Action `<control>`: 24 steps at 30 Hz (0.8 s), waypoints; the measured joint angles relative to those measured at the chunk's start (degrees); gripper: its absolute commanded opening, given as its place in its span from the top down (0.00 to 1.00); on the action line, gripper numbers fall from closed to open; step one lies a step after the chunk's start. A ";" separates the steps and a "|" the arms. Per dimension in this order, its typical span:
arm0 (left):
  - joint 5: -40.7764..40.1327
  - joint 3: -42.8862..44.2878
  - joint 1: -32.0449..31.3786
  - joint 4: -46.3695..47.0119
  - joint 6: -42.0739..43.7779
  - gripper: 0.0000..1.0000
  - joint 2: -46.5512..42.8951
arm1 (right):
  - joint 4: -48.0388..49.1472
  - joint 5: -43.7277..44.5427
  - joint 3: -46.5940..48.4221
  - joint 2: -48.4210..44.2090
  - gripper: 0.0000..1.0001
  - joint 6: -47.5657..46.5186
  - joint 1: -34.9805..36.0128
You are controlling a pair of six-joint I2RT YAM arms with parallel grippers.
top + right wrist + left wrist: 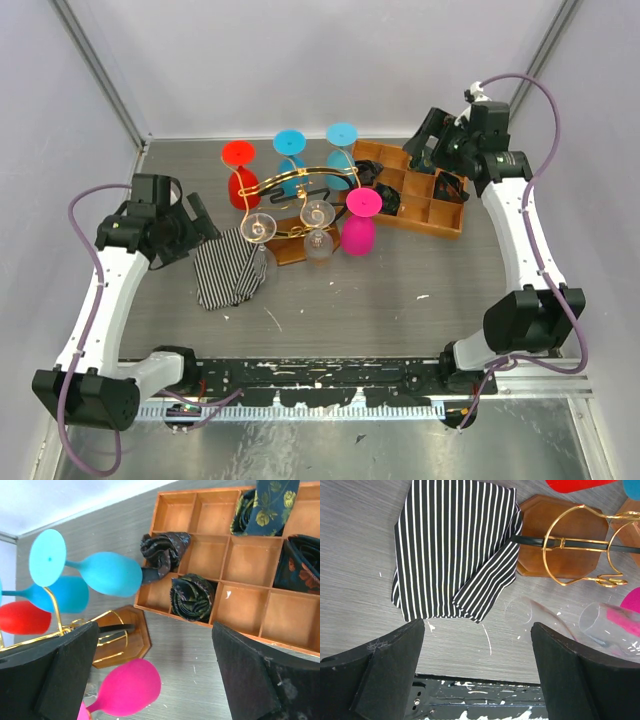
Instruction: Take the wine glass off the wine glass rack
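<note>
The wine glass rack (pixel 318 178) is a gold wire stand with a black band on a brown wooden base (pixel 292 249), mid-table. Hanging upside down on it are a red glass (pixel 241 182), two blue glasses (pixel 291 163), a pink glass (pixel 359 226) and two clear glasses (pixel 259 236). My left gripper (pixel 200 222) is open and empty, left of the rack, over a striped cloth (pixel 455 550). In the left wrist view the base (pixel 560 535) and a clear glass (pixel 600 625) show. My right gripper (pixel 424 135) is open and empty above the tray's front side; its view shows a blue glass (pixel 107 572) and the pink glass (pixel 127 687).
An orange-brown compartmented wooden tray (pixel 437 222) with rolled ties (pixel 192 596) stands right of the rack. The black-and-white striped cloth (pixel 226 268) lies flat left of the base. White walls close the table on three sides.
</note>
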 measured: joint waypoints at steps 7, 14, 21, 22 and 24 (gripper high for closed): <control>-0.63 5.42 -0.02 -0.96 2.36 0.01 3.85 | -6.32 1.79 2.10 5.07 0.00 -2.40 0.00; -4.44 11.32 0.00 -2.19 4.48 0.01 10.82 | -14.16 1.42 6.71 14.45 0.00 -4.39 0.00; -4.59 5.18 -0.02 -2.16 4.22 0.01 8.09 | -16.92 3.93 10.19 26.75 0.00 -5.31 0.09; -4.50 4.24 -0.02 -2.23 4.09 0.01 7.32 | -17.07 4.55 10.75 28.00 0.00 -5.31 0.15; -4.33 3.04 -0.02 -2.32 3.91 0.01 6.14 | -18.34 6.67 13.97 31.47 0.00 -5.31 0.44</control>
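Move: The right-hand blue glass hangs on the rack about 16 cm to the right hand's left, level with it forward and some 16 cm lower; the pink glass is about 11 cm back, 13 cm left and 16 cm below. Beneath that hand lies the wooden organizer, its middle 4 cm back and 28 cm down. From the left hand the blue glass is roughly 17 cm ahead, 25 cm right and 6 cm lower, the near clear glass 10 cm right, 1 cm back and 6 cm lower. Towards the wooden organizer the open right hand sinks about 19 cm, drifting only a little forward and tipping some 35 degrees so its fingers point more steeply down, coming to bowl height beside the rack's glasses. The open left hand loops beside the clear glass: about 4 cm forward and slightly up, then back and down. ##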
